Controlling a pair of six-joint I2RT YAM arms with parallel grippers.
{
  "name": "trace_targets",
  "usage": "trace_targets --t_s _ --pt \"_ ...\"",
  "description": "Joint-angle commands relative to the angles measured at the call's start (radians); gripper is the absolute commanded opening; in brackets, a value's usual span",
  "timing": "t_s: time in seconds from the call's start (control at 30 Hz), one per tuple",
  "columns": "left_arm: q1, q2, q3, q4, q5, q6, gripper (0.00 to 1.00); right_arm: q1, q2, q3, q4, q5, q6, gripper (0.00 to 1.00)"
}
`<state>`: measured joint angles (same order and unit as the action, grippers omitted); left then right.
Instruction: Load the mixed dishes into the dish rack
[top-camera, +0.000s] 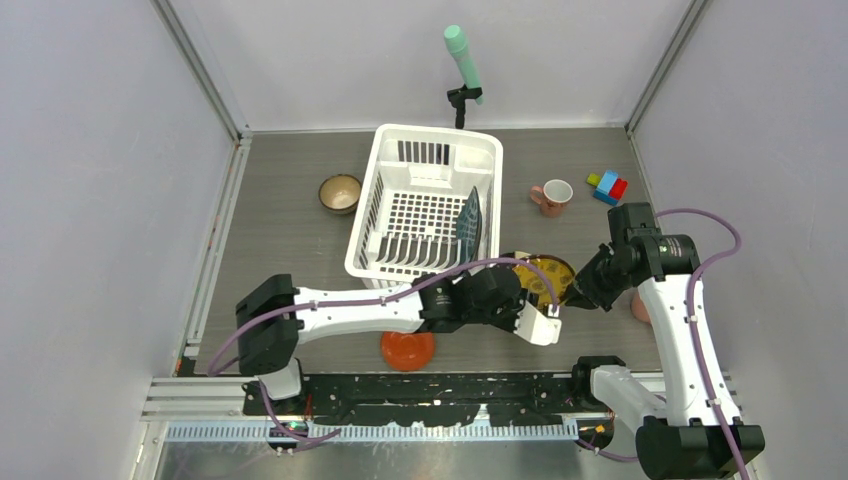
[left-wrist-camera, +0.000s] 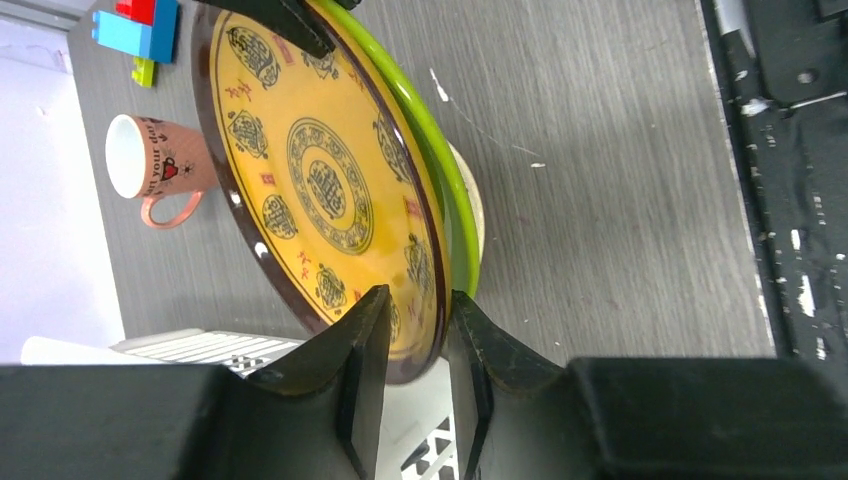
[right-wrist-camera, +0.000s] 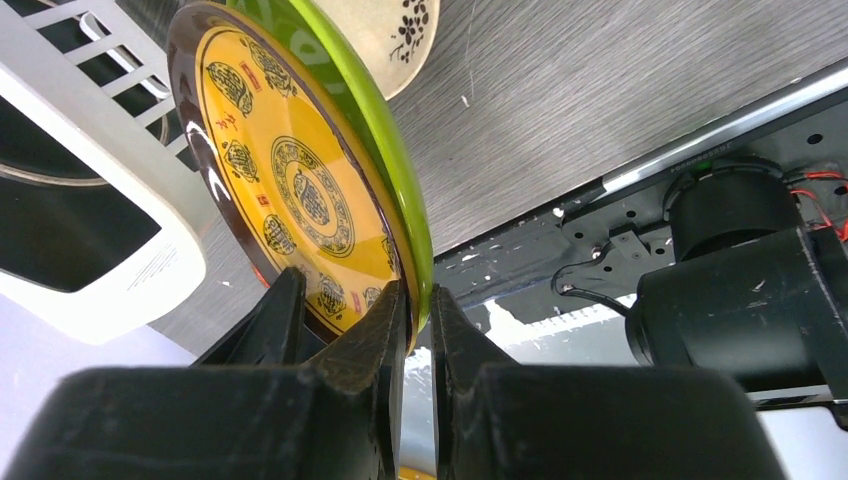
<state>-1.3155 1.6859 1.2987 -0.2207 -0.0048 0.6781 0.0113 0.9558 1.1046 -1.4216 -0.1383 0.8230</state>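
The yellow patterned plate (top-camera: 548, 277), with a green plate behind it, is held up on edge just right of the white dish rack (top-camera: 395, 150). My left gripper (left-wrist-camera: 418, 295) is shut on its near rim (left-wrist-camera: 320, 180), and my right gripper (right-wrist-camera: 418, 290) is shut on the opposite rim (right-wrist-camera: 300, 190). In the top view both grippers (top-camera: 545, 303) (top-camera: 577, 290) flank the plate. A cream plate (right-wrist-camera: 400, 30) lies on the table under it. A dark teal plate (top-camera: 470, 222) stands in the rack. On the table lie a brown bowl (top-camera: 340, 192), a pink mug (top-camera: 553, 196) and a red-orange dish (top-camera: 408, 350).
Toy blocks (top-camera: 607, 186) lie at the far right. A mint-green cylinder on a black stand (top-camera: 462, 60) is behind the rack. Something pink (top-camera: 638, 305) shows partly behind the right arm. The rack's corner (right-wrist-camera: 90, 250) is close to the held plate.
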Motion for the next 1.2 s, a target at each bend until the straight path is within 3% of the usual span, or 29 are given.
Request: trace_targets --t_s 0.0,0.13,0.23,0.4,0.67,0.73,0.87,0.93,1.0,1.17 --pt "-0.016 0.044 0.046 0.053 -0.079 0.041 0.29 0.003 -0.009 0.01 0.029 -0.086 0.023 0.0" --pt "-0.017 0.044 -0.007 0.196 -0.1 0.045 0.2 0.002 -0.007 -0.011 0.05 -0.114 0.034 0.0" --pt "-0.012 0.08 0.01 0.215 -0.086 0.038 0.0 0.003 -0.007 -0.047 0.093 -0.073 0.048 0.0" --pt "-0.01 0.208 0.055 0.26 -0.108 0.013 0.0 0.003 0.027 -0.178 0.302 -0.029 0.051 0.0" --pt "-0.012 0.287 0.041 0.365 -0.256 0.086 0.0 0.001 0.021 -0.404 0.672 -0.122 0.073 0.0" --pt "-0.012 0.29 0.043 0.361 -0.259 0.091 0.0 0.001 0.024 -0.427 0.701 -0.13 0.082 0.09" --pt "-0.013 0.267 0.045 0.349 -0.244 0.068 0.0 0.001 0.003 -0.415 0.661 -0.071 0.078 0.47" --pt "-0.012 0.248 0.05 0.338 -0.218 0.046 0.0 0.001 -0.016 -0.387 0.61 -0.023 0.07 0.71" --pt "-0.011 0.231 0.069 0.303 -0.199 0.026 0.0 0.001 -0.035 -0.346 0.546 0.04 0.058 0.81" --pt "-0.01 0.175 0.089 0.248 -0.177 -0.067 0.0 0.001 -0.09 -0.198 0.392 0.21 0.034 0.85"
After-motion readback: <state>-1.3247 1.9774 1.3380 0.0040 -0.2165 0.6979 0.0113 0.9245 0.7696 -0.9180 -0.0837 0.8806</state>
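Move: The yellow plate, upright against the green one in the right hand's grip, has its middle about 4 cm to the left hand's right, 2 cm ahead and 3 cm lower; its near rim sits between the left fingers. From the right hand, the cream plate on the table lies some 6 cm left, 2 cm ahead and 15 cm down. The pink mug stands about 19 cm straight ahead of that hand, the dish rack 26 cm left and 18 cm ahead. The left hand closes its fingers to pinch the rim of the yellow plate alone, then sinks almost 10 cm while easing about 5 cm forward, and comes back up a little with the plate still pinched. The right hand goes down and forward alongside it, about 10 cm down and 6 forward, carrying both plates towards the cream plate, then opens wide at the bottom, lets go of both and rises clear by some 3 cm. ##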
